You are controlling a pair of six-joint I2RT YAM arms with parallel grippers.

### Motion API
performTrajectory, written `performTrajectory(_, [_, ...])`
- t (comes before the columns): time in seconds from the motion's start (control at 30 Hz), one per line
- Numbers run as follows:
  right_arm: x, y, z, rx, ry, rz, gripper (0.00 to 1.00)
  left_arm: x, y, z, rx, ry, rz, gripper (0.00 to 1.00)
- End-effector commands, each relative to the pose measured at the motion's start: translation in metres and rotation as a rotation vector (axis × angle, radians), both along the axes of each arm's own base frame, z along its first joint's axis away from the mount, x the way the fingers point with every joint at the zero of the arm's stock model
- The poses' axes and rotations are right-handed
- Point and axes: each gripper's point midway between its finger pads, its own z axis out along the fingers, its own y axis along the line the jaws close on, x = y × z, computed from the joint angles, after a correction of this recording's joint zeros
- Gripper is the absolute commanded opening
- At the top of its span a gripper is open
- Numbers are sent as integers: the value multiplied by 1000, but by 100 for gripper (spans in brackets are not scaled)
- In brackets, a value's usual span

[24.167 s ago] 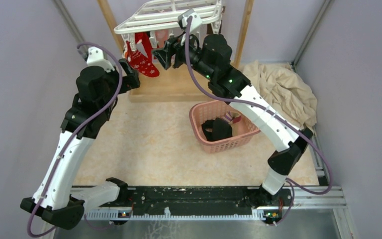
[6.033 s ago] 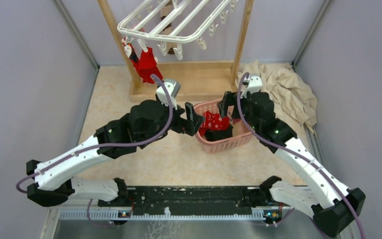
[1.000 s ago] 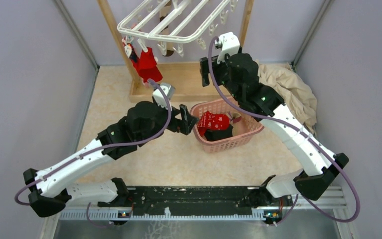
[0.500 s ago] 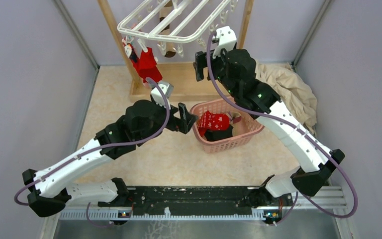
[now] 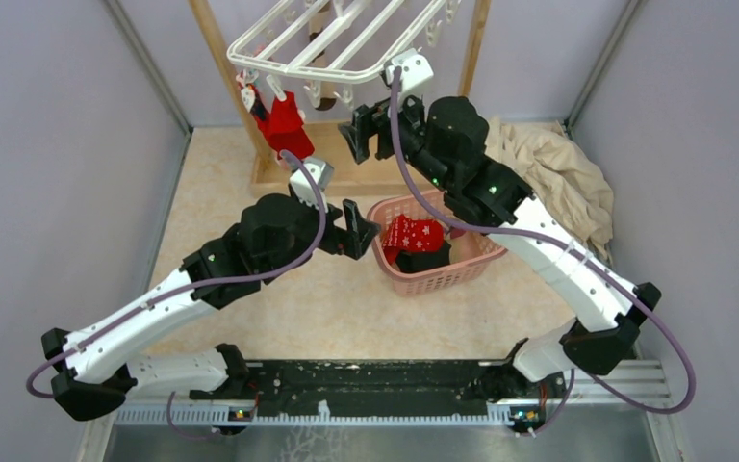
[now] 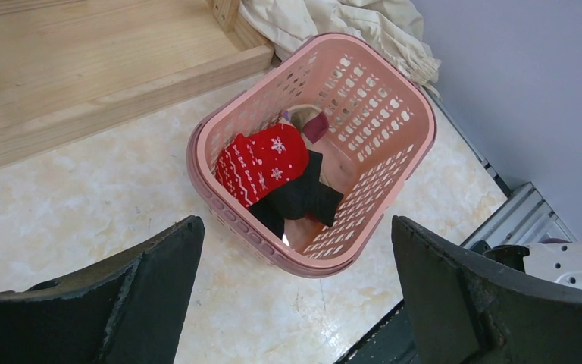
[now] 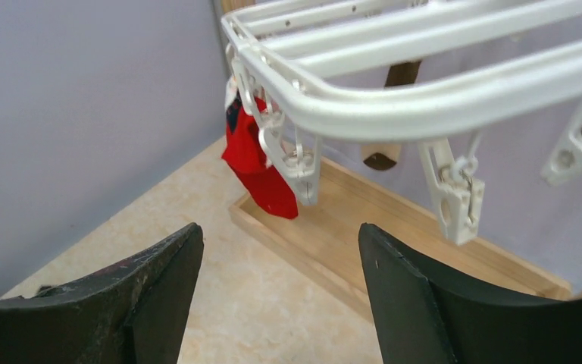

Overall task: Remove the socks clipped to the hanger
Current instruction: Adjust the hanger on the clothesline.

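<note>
The white hanger (image 5: 327, 43) (image 7: 424, 83) tilts under the wooden frame, its clips dangling. One red sock (image 5: 284, 125) (image 7: 261, 171) stays clipped at its left corner. A brown sock (image 7: 385, 157) hangs behind the bars. My right gripper (image 5: 361, 130) (image 7: 279, 231) is open and empty just below the hanger's front edge, right of the red sock and apart from it. My left gripper (image 5: 358, 229) (image 6: 295, 224) is open and empty beside the pink basket (image 5: 481, 255) (image 6: 417, 114). A red patterned sock (image 6: 261, 163) and a black sock (image 6: 303, 197) lie in the basket.
Wooden posts (image 5: 216, 48) and a wooden base (image 5: 337, 173) (image 7: 394, 227) carry the hanger at the back. A crumpled beige cloth (image 5: 548, 173) (image 6: 348, 23) lies at the right rear corner. Grey walls close in on both sides.
My right gripper has swung left along the hanger's front edge toward the red sock, and its jaws have narrowed a little. The left arm has hardly moved.
</note>
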Motion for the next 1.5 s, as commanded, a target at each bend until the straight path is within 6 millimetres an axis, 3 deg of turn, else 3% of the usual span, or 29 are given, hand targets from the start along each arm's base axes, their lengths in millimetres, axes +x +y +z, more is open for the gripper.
performTrajectory(0.0, [-3, 14, 45, 88, -97, 32, 75, 0, 7, 9, -10, -17, 14, 99])
performTrajectory(0.23, [30, 32, 42, 65, -123, -39, 76, -1, 10, 8, -6, -12, 21, 99])
performTrajectory(0.43, [47, 46, 45, 65, -140, -58, 74, -1, 12, 7, -2, -16, 26, 99])
performTrajectory(0.6, [59, 40, 44, 76, -138, -131, 65, -2, 13, 5, 0, -17, 24, 99])
performTrajectory(0.77, [75, 35, 39, 55, -106, -180, 46, -3, 17, 5, -24, -30, 27, 99])
performTrajectory(1.0, [98, 14, 29, 7, -44, -271, 41, -7, 11, 0, -27, -27, -8, 99])
performTrajectory(1.23, [119, -20, 11, 0, 32, -361, 39, -12, 7, -4, -24, -35, -53, 99])
performTrajectory(1.47, [135, -52, 9, 24, 58, -410, 38, -14, 6, -7, -21, -32, -69, 99])
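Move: Up ahead of the right hand, its open fingers pointing forward and left, is the hanger's near corner: about 8 cm forward, 3 cm left and 6 cm higher. The red sock hangs some 12 cm ahead and 15 cm to the left, a little below this hand; the cream-brown sock is about 19 cm ahead and 8 cm left, roughly level in height. From the left hand the corner lies about 18 cm ahead, 2 cm left and 20 cm up. Reaching in at the hanger's near corner, the right hand goes forward and left about 5 cm each. It then carries on forward while sweeping back some 8 cm to the right, ending about 13 cm farther out, with its wrist turned some 20 degrees clockwise. The fingers close from three-quarters to under half open, and end beneath the frame's long near bar, seeming to bear on the frame, with nothing seen gripped. ##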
